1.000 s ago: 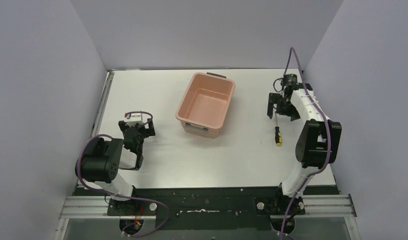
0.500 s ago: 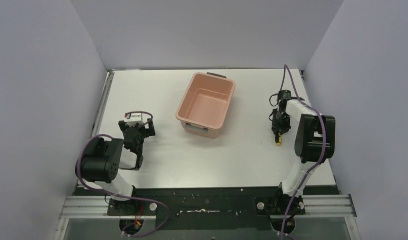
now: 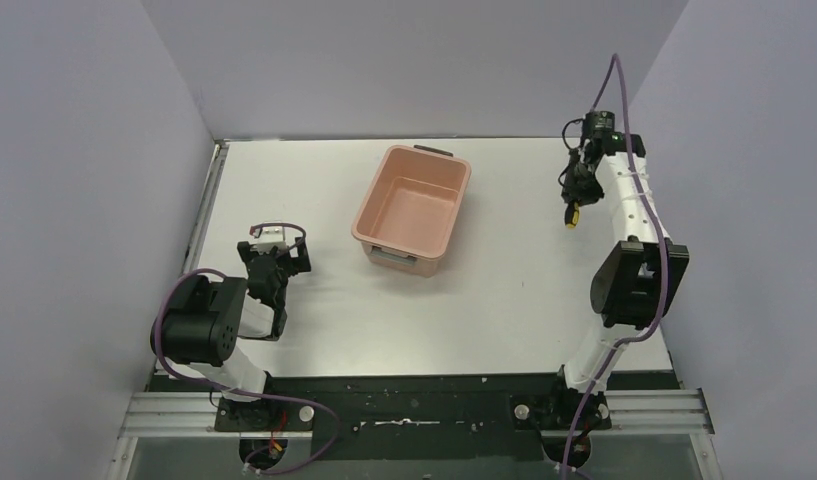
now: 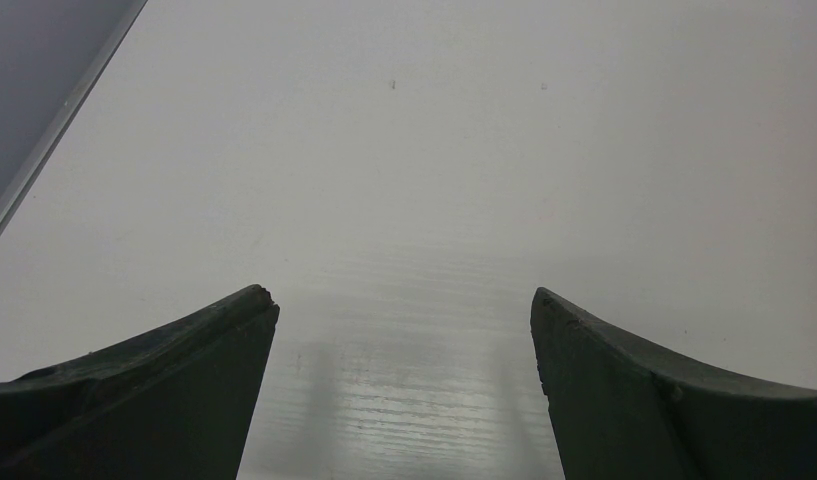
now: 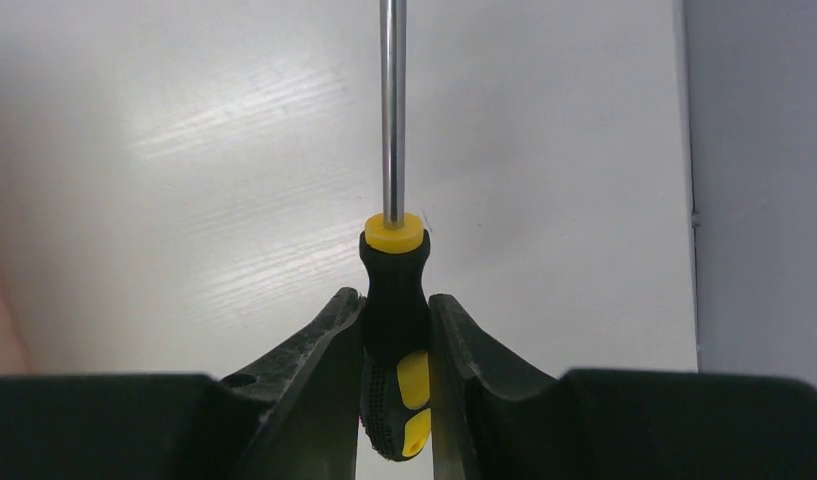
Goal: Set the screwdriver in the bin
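My right gripper (image 3: 576,198) is shut on the screwdriver (image 3: 572,214) and holds it up near the far right of the table, to the right of the bin (image 3: 368,208). In the right wrist view both fingers (image 5: 329,335) press the black-and-yellow handle of the screwdriver (image 5: 394,285), and its thin metal shaft runs straight up out of frame. The bin is a salmon-pink tub at the table's far middle, with nothing inside. My left gripper (image 3: 275,247) rests low at the near left, and in its own view the left gripper (image 4: 404,300) is open over bare table.
Grey walls close in the white table (image 3: 504,300) on the left, back and right. The right wall (image 5: 759,180) stands close beside the held screwdriver. A metal rail (image 3: 206,210) runs along the table's left edge.
The right gripper came down over the screwdriver lying on the table, shut on its handle, and lifted it up and toward the far right. The left arm has not moved.
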Available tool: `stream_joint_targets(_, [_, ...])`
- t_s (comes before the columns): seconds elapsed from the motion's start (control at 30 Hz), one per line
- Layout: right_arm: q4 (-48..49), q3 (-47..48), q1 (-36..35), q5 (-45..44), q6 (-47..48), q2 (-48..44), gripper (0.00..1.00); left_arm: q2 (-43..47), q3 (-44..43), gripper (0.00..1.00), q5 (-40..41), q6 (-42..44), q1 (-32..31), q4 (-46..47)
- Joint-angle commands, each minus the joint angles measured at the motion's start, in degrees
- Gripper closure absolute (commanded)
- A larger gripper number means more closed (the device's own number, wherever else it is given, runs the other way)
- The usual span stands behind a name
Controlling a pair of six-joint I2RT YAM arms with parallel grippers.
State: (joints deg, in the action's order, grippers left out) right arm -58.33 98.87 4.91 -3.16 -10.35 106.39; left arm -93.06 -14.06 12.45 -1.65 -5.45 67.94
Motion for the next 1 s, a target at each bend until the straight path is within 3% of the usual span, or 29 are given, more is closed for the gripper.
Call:
stream_joint_targets(0.0, [-8.54, 10.55, 0.09, 2.24, -4.72, -3.22, 1.0, 0.86, -0.35, 0.03, -1.11, 0.36, 0.4, 1.57])
stream_joint_targets(0.1, [-2.97, 11.82, -3.28, 6.78, -9.01, -4.18, 1.0, 0.81, -0.35, 0.03, -1.11, 0.38, 0.36, 1.58])
stream_joint_targets(0.27, [19.44, 8.31, -24.66, 1.01, -21.44, -6.83, 1.0, 0.8, -0.35, 0.03, -1.07, 0.33, 0.36, 1.53])
stream_joint_targets(0.4, [21.57, 16.49, -35.25, -4.37, -22.13, -0.4, 1.0, 0.85, -0.28, 0.03, -1.09, 0.33, 0.36, 1.62])
stream_joint_targets(0.57, [20.8, 20.71, -40.59, -8.24, -21.29, 6.34, 1.0, 0.83, -0.39, 0.03, -1.08, 0.36, 0.36, 1.6])
stream_joint_targets(0.9, [23.9, 6.91, -44.57, -10.94, -22.42, 13.66, 1.0, 0.85, -0.35, 0.03, -1.11, 0.42, 0.41, 1.58])
stream_joint_targets(0.97, [23.91, 6.0, -44.56, -10.99, -22.51, 15.43, 0.91, 0.86, -0.35, 0.03, -1.1, 0.39, 0.38, 1.58])
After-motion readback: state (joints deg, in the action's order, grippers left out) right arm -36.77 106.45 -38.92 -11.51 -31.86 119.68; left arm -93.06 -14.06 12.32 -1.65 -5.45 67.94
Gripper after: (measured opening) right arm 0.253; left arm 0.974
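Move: The screwdriver is already off the table, pinched by its handle in the right hand, and the bin it is taken to has its middle about 36 cm to that hand's left, 5 cm farther ahead and 8 cm below. The bin's near grey handle is roughly 41 cm left of the right hand, 6 cm back and 3 cm down. From the idle left hand the bin's middle is about 33 cm to the right, 9 cm ahead and about level. The screwdriver rides in the right hand's closed fingers, which keep their pinch on its handle. The right hand lifts it while sweeping fast to the left, over the bin's right rim, some 36 cm in all. It then sinks about 14 cm towards the bin's floor, the wrist ending turned some 20 degrees counter-clockwise with the fingertips tipped a little forward. ##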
